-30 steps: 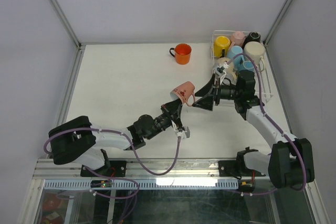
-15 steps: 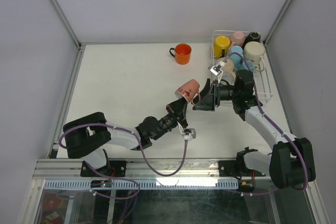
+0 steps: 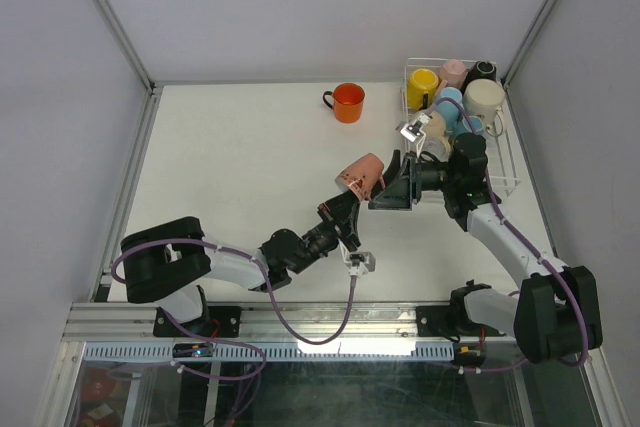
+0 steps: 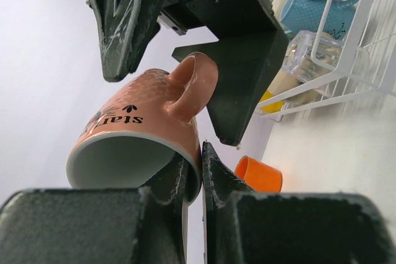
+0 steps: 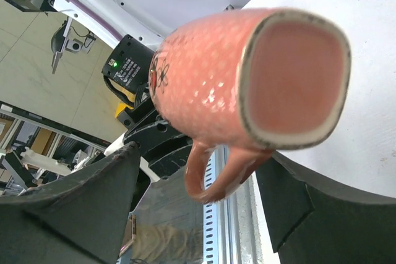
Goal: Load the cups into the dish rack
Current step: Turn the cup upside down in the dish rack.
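Observation:
A salmon-pink cup hangs in the air over the middle of the table, tipped on its side. My left gripper is shut on its rim, one finger inside the cup and one outside. My right gripper meets it from the right, open, with a finger on each side of the cup's handle and base, not touching. The dish rack at the back right holds yellow, pink, black, beige and blue cups. An orange cup stands alone on the table at the back.
In the left wrist view, a clear glass tumbler and a blue cup lie behind the rack's white wires. Grey walls close in the table on three sides. A metal rail runs along the near edge.
My left arm has carried the pink cup up and to the right, into the right gripper's jaws. The right gripper's fingers have narrowed around it.

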You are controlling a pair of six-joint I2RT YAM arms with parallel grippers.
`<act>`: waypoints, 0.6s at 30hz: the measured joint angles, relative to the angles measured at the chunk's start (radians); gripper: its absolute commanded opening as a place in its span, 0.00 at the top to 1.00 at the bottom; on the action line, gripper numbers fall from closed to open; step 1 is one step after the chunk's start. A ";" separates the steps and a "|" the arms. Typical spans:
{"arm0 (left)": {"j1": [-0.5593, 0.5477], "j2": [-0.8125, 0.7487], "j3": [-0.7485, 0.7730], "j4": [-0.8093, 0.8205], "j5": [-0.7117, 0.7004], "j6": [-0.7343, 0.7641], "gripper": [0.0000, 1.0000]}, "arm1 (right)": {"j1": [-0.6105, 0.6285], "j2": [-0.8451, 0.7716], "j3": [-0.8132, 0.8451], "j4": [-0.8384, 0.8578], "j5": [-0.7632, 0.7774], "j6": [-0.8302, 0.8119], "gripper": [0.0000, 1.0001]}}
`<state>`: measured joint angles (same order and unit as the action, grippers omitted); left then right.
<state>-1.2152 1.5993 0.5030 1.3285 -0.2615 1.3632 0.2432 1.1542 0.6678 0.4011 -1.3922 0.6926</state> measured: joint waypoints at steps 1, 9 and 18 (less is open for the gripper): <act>-0.006 0.000 -0.001 0.000 0.000 0.004 1.00 | 0.000 0.000 0.000 0.000 0.000 0.003 0.25; -0.022 -0.002 -0.004 -0.005 0.000 0.026 1.00 | 0.000 0.000 0.000 0.006 0.000 0.009 0.39; -0.023 -0.019 -0.012 -0.016 0.000 0.040 1.00 | 0.000 0.000 0.000 0.006 0.000 0.002 0.72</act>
<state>-1.2377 1.5803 0.4911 1.3125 -0.2611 1.4029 0.2432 1.1542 0.6678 0.4068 -1.3918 0.6949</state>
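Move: The handle of the pink cup, whose rim my left fingers still pinch, sits about 7 cm right and 3 cm ahead of my left hand, at its level. From my right hand it is roughly 1 cm ahead and 1 cm left, between the open fingers. The orange cup stands about 23 cm ahead and 8 cm left of my right hand, the dish rack's middle some 17 cm ahead and 20 cm right, both about 18 cm lower. I hold my right hand still, pointing left, and close its fingers from about three-quarters open to just under half, one on each side of the pink cup's handle. My left hand keeps its pinch on the rim and eases the cup back by about 1 cm, then holds it there; firm contact of the right fingers can't be seen yet. ##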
